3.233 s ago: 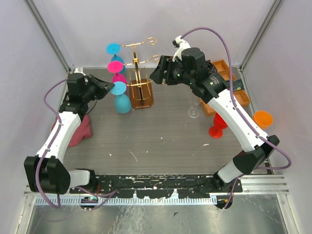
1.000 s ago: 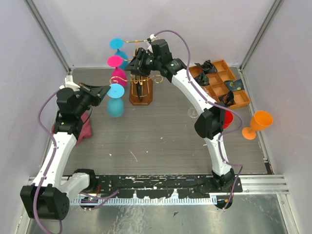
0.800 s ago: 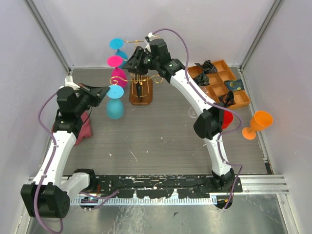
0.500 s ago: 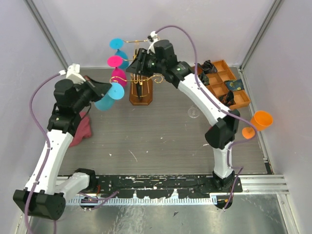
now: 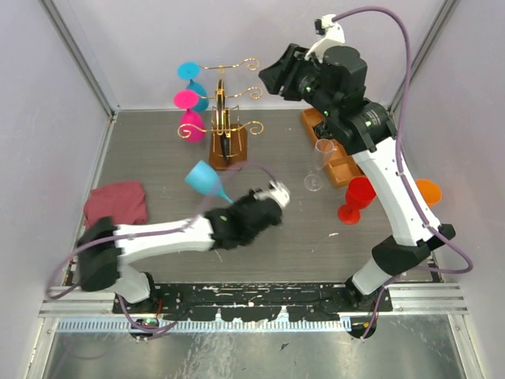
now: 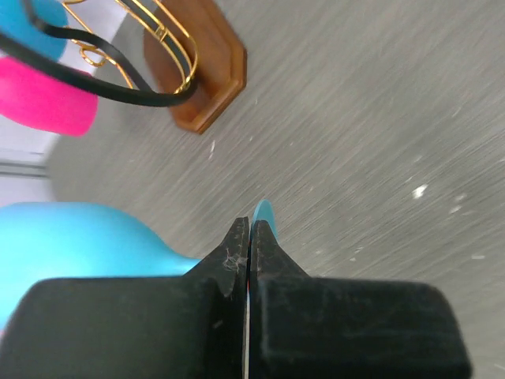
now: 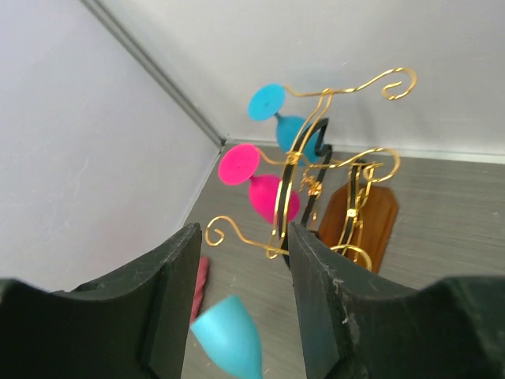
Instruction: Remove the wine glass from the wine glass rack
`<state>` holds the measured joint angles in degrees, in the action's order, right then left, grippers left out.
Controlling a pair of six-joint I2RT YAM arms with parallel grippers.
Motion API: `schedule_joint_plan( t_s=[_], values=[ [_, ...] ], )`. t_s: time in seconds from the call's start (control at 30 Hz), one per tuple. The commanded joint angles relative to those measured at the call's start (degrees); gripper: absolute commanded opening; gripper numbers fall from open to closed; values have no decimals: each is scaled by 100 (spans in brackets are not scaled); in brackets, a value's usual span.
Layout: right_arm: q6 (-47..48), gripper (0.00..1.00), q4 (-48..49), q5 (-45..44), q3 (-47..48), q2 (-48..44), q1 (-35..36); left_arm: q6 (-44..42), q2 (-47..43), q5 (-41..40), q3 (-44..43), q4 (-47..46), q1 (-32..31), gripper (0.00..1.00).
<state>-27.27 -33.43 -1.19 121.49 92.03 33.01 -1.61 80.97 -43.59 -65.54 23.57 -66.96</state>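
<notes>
The gold wire wine glass rack point(image 5: 226, 110) stands on its brown base at the back, also in the left wrist view point(image 6: 201, 75) and the right wrist view point(image 7: 319, 170). A blue glass point(image 5: 188, 72) and a pink glass point(image 5: 189, 100) hang from its left arms. A blue wine glass point(image 5: 205, 178) is off the rack, tilted above the table in front of it. My left gripper point(image 5: 233, 207) is shut on its thin foot point(image 6: 263, 213), with the bowl point(image 6: 79, 241) at the left. My right gripper point(image 7: 243, 233) is open and holds nothing, high to the right of the rack point(image 5: 278, 75).
A dark red cloth point(image 5: 117, 202) lies at the left. An orange-brown tray point(image 5: 341, 166) sits at the right, partly under the right arm. A clear glass point(image 5: 319, 164), a red glass point(image 5: 357, 199) and an orange glass point(image 5: 427, 192) stand nearby.
My left arm has swung the blue wine glass away from the rack's left side to the middle of the table. My right arm has drawn back from the rack, up and to the right.
</notes>
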Motion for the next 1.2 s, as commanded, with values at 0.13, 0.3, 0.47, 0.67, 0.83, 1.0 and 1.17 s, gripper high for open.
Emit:
schedule_joint_plan(
  t_s=[0.13, 0.3, 0.47, 0.67, 0.83, 1.0, 1.17],
  values=[
    [336, 54, -330, 293, 275, 172, -182, -1769, 1793, -2695, 679, -2399, -747, 0],
    [249, 54, -506, 743, 658, 577, -186, -3375, 2887, -2990, 843, -4631, -863, 0],
    [187, 54, -489, 840, 611, 587, -182, -5013, 3971, -3042, 920, -7359, -945, 0],
    [253, 54, -498, 770, 491, 464, -186, -5009, 4597, -2651, 558, -7473, -997, 0],
    [258, 54, -507, 754, 371, 391, -189, -5045, 4998, -2427, 162, -7478, -1020, 0],
    [273, 54, -587, 731, 386, 356, -190, -5104, 5497, -2101, -323, -7473, -1073, 0],
    [353, 54, -673, 641, 441, 253, -236, -5009, 5808, -1730, -539, -7449, -1091, 0]
  ],
)
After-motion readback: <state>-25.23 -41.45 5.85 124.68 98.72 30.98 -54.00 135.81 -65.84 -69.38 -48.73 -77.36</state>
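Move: The left hand holds the blue wine glass by its stem; the bare table spot it is bound for lies about 12 cm to its right, 2 cm ahead and 20 cm below. From this hand the clear glass stands some 15 cm ahead and 25 cm right, the red glass about 3 cm ahead and 36 cm right, and the rack roughly 29 cm ahead and 4 cm left. From the right hand the spot is about 11 cm back, 2 cm right and 49 cm below. Down first and then also to the right, the left hand drops about 17 cm and goes some 13 cm across towards the bare table in front of the clear glass, keeping its pinch on the stem; its left side rolls up about 30 degrees and its fingertips tip up, swinging the bowl upward. The right hand, still open and empty, sinks about 6 cm nearer the rack. ##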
